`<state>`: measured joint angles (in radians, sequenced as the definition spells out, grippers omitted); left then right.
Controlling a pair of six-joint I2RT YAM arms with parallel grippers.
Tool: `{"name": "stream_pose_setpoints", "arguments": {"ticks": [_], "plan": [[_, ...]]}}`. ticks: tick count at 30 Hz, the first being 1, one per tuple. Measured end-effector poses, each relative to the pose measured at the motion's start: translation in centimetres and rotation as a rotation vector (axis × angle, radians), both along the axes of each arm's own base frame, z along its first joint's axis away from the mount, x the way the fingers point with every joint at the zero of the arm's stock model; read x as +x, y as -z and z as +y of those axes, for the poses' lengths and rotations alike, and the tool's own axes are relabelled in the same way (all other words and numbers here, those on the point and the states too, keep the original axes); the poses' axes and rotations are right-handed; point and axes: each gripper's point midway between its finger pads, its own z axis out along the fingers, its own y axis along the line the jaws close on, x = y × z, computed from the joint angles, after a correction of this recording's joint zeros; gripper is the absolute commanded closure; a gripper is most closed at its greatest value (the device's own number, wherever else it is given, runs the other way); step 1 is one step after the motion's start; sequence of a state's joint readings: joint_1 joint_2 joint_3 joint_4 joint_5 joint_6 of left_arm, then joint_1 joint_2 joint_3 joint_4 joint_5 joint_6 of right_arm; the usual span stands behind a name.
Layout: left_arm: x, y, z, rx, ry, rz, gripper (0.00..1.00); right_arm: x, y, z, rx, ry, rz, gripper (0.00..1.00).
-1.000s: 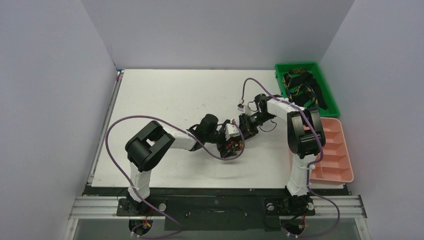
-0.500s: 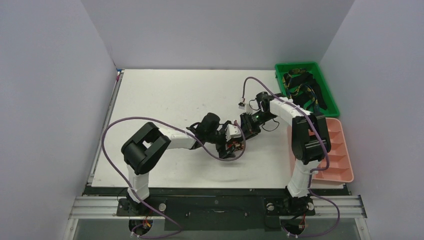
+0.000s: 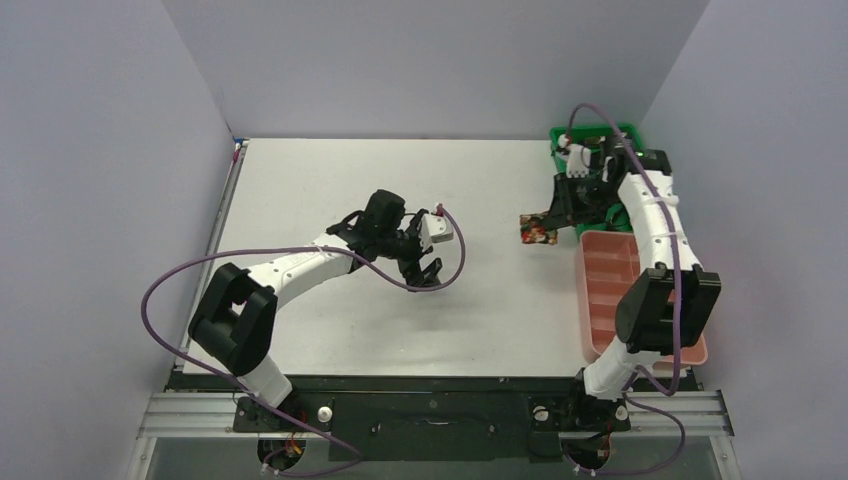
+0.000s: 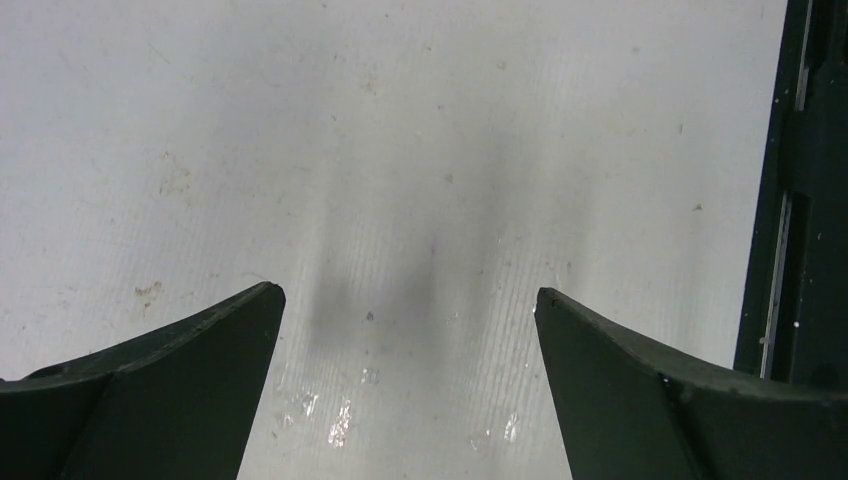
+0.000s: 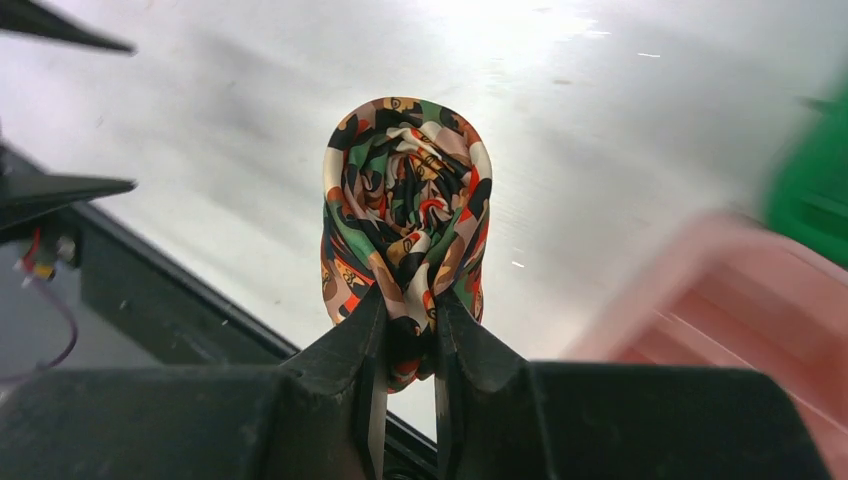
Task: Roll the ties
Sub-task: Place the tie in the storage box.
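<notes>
My right gripper (image 3: pixel 545 222) is shut on a rolled tie (image 3: pixel 534 233) with a green-black-orange-white cartoon-face print, held in the air just left of the pink tray. In the right wrist view the roll (image 5: pixel 405 205) stands above my pinched fingers (image 5: pixel 405 320), its spiral end facing the camera. More ties (image 3: pixel 607 178), dark with yellow-green patterns, lie tangled in the green bin (image 3: pixel 660 190). My left gripper (image 3: pixel 428 272) is open and empty over bare table at mid-table; in the left wrist view its fingers (image 4: pixel 185 350) stand wide apart above the white surface.
A pink tray (image 3: pixel 690 345) with divided compartments sits at the right edge, below the green bin. Purple cables loop from both arms. The table's dark front rail (image 4: pixel 800 190) shows in the left wrist view. White walls enclose the table on three sides.
My right gripper carried the rolled tie right and up toward the pink tray. The left gripper drew back to the left.
</notes>
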<state>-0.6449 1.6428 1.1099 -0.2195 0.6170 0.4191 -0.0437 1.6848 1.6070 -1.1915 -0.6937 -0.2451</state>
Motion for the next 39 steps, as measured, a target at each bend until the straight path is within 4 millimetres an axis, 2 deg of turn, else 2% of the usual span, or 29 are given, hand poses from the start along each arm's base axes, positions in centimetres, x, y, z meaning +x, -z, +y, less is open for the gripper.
{"name": "stream_pose_setpoints", "arguments": {"ticks": [4, 6, 9, 12, 16, 20, 23, 28, 33, 39], "plan": [[-0.4, 0.2, 1.1, 0.047, 0.006, -0.009, 0.03, 1.4, -3.4, -7.2, -0.126, 0.186, -0.084, 1.0], [-0.4, 0.0, 1.4, 0.058, 0.004, -0.024, 0.03, 1.3, -4.6, -10.8, -0.204, 0.278, -0.101, 1.0], [-0.1, -0.4, 1.6, 0.061, -0.007, -0.048, 0.03, 0.3, -5.9, -14.5, -0.311, 0.353, -0.094, 1.0], [0.2, -0.5, 1.9, 0.068, -0.024, -0.06, 0.03, -1.1, -6.3, -16.3, -0.399, 0.367, -0.053, 1.0], [0.4, 0.4, 2.6, 0.1, -0.065, -0.053, 0.03, -3.0, -4.4, -17.5, -0.476, 0.337, 0.07, 1.0], [0.6, 1.4, 3.4, 0.129, -0.12, -0.037, 0.03, -3.9, -2.3, -18.1, -0.512, 0.316, 0.18, 1.0], [0.8, 1.9, 4.0, 0.145, -0.155, -0.03, 0.03, -3.4, -1.4, -18.6, -0.523, 0.307, 0.216, 1.0], [1.4, 2.1, 4.5, 0.163, -0.193, -0.044, 0.03, -1.4, -0.7, -19.0, -0.542, 0.29, 0.228, 1.0], [2.0, 2.1, 4.9, 0.179, -0.22, -0.066, 0.03, -0.8, 0.3, -18.2, -0.557, 0.248, 0.253, 1.0], [2.7, 1.9, 5.0, 0.179, -0.236, -0.093, 0.03, 0.0, 0.1, -17.0, -0.574, 0.214, 0.231, 1.0]]}}
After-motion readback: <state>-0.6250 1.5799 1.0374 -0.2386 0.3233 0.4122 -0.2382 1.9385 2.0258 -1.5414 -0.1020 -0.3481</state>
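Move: The right hand already holds the rolled tie, well up over the table. The middle of the pink storage box lies about 25 cm to its right, 9 cm back and 17 cm below; the green bin of loose ties stands behind the box, some 24 cm right of the hand, 22 cm ahead and 17 cm lower. From the empty left hand the storage box is roughly 54 cm to the right, 4 cm back and 10 cm down. Keeping the rolled tie pinched in its nearly shut fingers, the right hand sweeps quickly some 17 cm to its right, off the open table and over the rear-left part of the storage box, arcing up about 5 cm on the way, sinking back to about its starting height and easing slightly left at the end, while the wrist turns some 35 degrees so that the fingers, first slanting left, point nearly straight down. The left hand, empty and wide open, drifts about 5 cm left, a little forward and down, turning slightly counter-clockwise, away from the box. ##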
